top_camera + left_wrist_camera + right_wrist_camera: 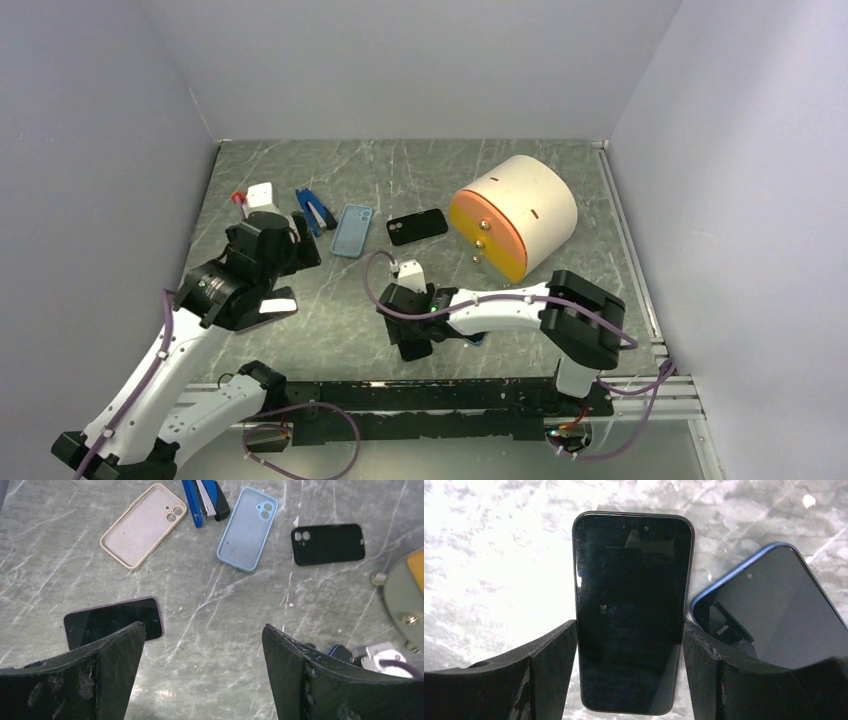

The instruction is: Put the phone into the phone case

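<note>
A black phone (633,610) lies screen up on the marble table between the fingers of my right gripper (630,625), which is shut on its two long edges. In the top view this gripper (412,345) is low over the table's near middle. Three empty phone cases lie further back: a beige one (143,525), a light blue one (350,230) and a black one (417,227). My left gripper (204,630) hangs open above bare table with nothing between its fingers. A purple-edged phone (114,622) lies just beyond its left finger.
A blue-edged phone (774,615) lies touching the right finger of my right gripper. A blue stapler (314,210) sits between the beige and light blue cases. A round cream drawer unit with an orange front (515,215) stands at the back right. Walls close in on three sides.
</note>
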Controlling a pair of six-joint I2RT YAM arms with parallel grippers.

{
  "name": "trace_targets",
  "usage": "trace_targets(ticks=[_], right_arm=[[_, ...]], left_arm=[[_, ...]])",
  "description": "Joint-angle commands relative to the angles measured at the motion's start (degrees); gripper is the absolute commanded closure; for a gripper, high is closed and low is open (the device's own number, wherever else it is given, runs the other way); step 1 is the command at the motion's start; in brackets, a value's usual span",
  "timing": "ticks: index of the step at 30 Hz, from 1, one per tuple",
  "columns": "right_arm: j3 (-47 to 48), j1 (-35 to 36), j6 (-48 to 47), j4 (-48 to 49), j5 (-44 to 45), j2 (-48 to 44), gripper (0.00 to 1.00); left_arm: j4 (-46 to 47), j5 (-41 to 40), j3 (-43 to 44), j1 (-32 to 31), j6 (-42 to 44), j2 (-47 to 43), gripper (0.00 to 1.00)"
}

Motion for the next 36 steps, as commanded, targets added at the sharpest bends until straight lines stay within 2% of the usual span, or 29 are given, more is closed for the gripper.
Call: trace_targets(ticks=[1, 7, 11, 19, 23, 29, 33, 36], right_arm=[[-4.9, 0.0, -1.2, 0.6, -1.7, -3.6, 0.47], [-6.5, -0.1, -2.0, 3.0, -2.0, -5.4, 0.48], [-6.9, -0.1, -2.1, 4.0, -1.7, -6.0, 0.48], [-7.0, -0.2, -2.1, 5.6, -2.4, -6.3, 0.48], [-7.2, -0.2, -2.2, 5.8, -2.4, -7.0, 0.48], [-8.1, -0.1, -2.1, 6.9, -2.6, -8.4, 0.48], [-7.9, -0.2, -1.9, 6.2, -2.3, -8.6, 0.48], [-7.8, -0.2, -1.7, 5.8, -2.2, -9.4, 0.48]], left_arm=[[4.0, 7.3, 2.8, 4.9, -1.7, 0.8, 0.10], [8.8, 24.8, 1.8, 18.2, -1.8, 9.6, 0.19], [12.2, 27.7, 1.6, 22.6, -1.3, 16.9, 0.25], [21.7, 29.6, -0.1, 22.8, -3.0, 32.7, 0.45], [28.4, 27.6, -3.7, 21.8, -5.1, 36.5, 0.52], [35.8, 27.5, -5.9, 19.6, -5.8, 41.3, 0.51], [35.1, 22.0, -3.3, 16.3, -4.0, 45.7, 0.51], [34.9, 21.1, -1.9, 16.1, -3.7, 48.4, 0.51]])
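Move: The blue phone case lies about 21 cm ahead of my left hand, 9 cm to its right and some 23 cm below. The stapler stands just left of the case, about 26 cm straight ahead of that hand; the beige case is 19 cm ahead and 10 cm left, the black case 22 cm ahead and 27 cm right. From my right hand, already gripping the phone, the blue case is roughly 24 cm ahead and 14 cm left, a second phone about 12 cm to the right. I swing my left hand down about 20 cm and forward some 13, drifting a little right near the end, to the near end of the blue phone case, tipping the fingers about 25 degrees further down while closing them to roughly half open. My right hand keeps its pinch on the phone, shifts it a couple of centimetres right and back, then holds nearly still. ##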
